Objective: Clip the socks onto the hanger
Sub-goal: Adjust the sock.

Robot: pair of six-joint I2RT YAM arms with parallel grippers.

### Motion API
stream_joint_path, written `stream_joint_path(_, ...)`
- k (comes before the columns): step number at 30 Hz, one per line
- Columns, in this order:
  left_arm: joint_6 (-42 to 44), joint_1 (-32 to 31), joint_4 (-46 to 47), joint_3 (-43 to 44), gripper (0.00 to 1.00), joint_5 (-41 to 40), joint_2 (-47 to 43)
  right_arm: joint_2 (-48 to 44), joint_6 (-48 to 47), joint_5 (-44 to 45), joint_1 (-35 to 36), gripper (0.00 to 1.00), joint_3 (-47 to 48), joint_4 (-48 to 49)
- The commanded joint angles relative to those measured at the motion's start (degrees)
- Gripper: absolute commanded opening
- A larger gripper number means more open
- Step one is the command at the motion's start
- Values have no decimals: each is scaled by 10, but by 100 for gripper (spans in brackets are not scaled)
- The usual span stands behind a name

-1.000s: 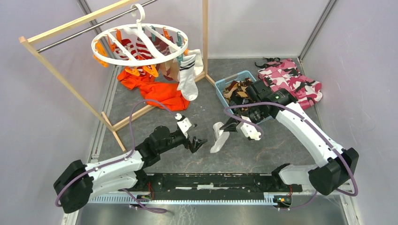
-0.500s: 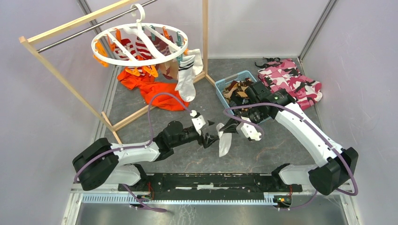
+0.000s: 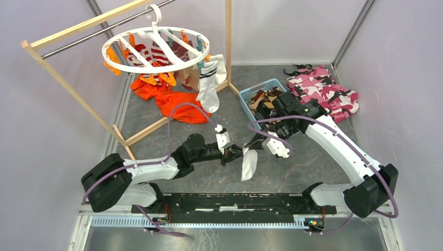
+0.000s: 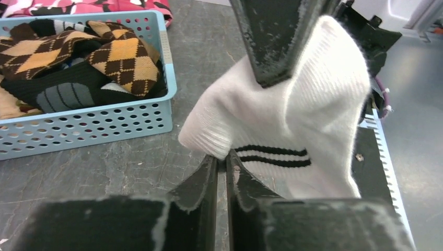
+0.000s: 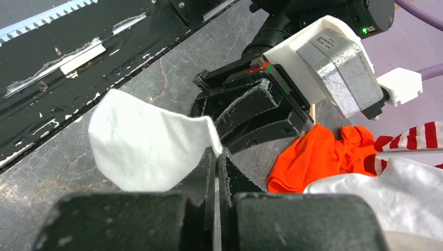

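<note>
A white sock (image 3: 248, 162) with two black stripes hangs above the table's middle, held between both arms. My left gripper (image 4: 222, 157) is shut on the sock's (image 4: 308, 110) ribbed cuff corner. My right gripper (image 5: 217, 152) is shut on another edge of the same sock (image 5: 141, 144), and its fingers (image 4: 271, 42) come down from above in the left wrist view. The white round hanger (image 3: 156, 69) hangs from the rack at the back left, with a white striped sock (image 3: 209, 86) and a red-and-white one (image 3: 154, 55) clipped to it.
A blue basket (image 3: 249, 90) holding argyle and dark socks (image 4: 115, 57) sits right of centre. An orange garment (image 3: 180, 104) lies under the hanger, and a pink camouflage cloth (image 3: 324, 91) lies at the back right. The wooden rack (image 3: 68, 89) stands on the left.
My left arm has reached right to the hanging sock and its jaws have closed on the cuff. The right arm has kept hold and barely moved.
</note>
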Motion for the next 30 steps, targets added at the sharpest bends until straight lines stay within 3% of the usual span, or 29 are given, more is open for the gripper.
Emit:
stream_joint_path(1, -17, -1, -6, 4, 6, 36, -25, -9, 0, -4, 1, 0, 4, -7)
stream_joint_path(6, -32, -1, -25, -18, 2, 0, -70, -6, 26, 13, 0, 0, 7, 1)
stream_joint_path(11, -67, -1, -120, -44, 2, -71, -173, -15, 175, 49, -12, 5, -21, 118)
stream_joint_path(14, -131, 0, -210, -29, 2, -114, -231, -16, 249, 85, -14, 10, -40, 188)
stream_joint_path(18, -205, 1, -301, 17, 2, -121, -250, -2, 330, 105, -14, 23, -44, 248)
stream_joint_path(22, -289, 21, -359, 57, 2, -86, -229, 16, 431, 146, -14, 41, -22, 300)
stream_joint_path(25, -388, 70, -376, 71, 2, -25, -217, 16, 341, 126, -17, 59, -1, 232)
stream_joint_path(30, -529, 153, -319, 61, 2, 112, -194, 3, 14, 73, -17, 79, -1, 31)
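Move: The sock hangs with its middle about 5 cm back, 2 cm to the right and 5 cm below the left hand, whose half-closed fingers are already at the striped cuff. From the right hand, still pinching the cuff, it is about 4 cm back, 1 cm right and 9 cm below. The blue basket's middle is some 23 cm ahead, 13 cm right and 15 cm below the left hand; the orange cloth, roughly 30 cm ahead, 27 cm left and 17 cm below. Leftward and up, about 6 cm and 4 cm, the left hand draws the sock away from the right gripper after shutting on the cuff and easing slightly back; it then rolls some 40 degrees about its fingers. The right hand waits, then opens wide, lets go and swings clockwise as it moves forward and slightly down, towards the basket. ##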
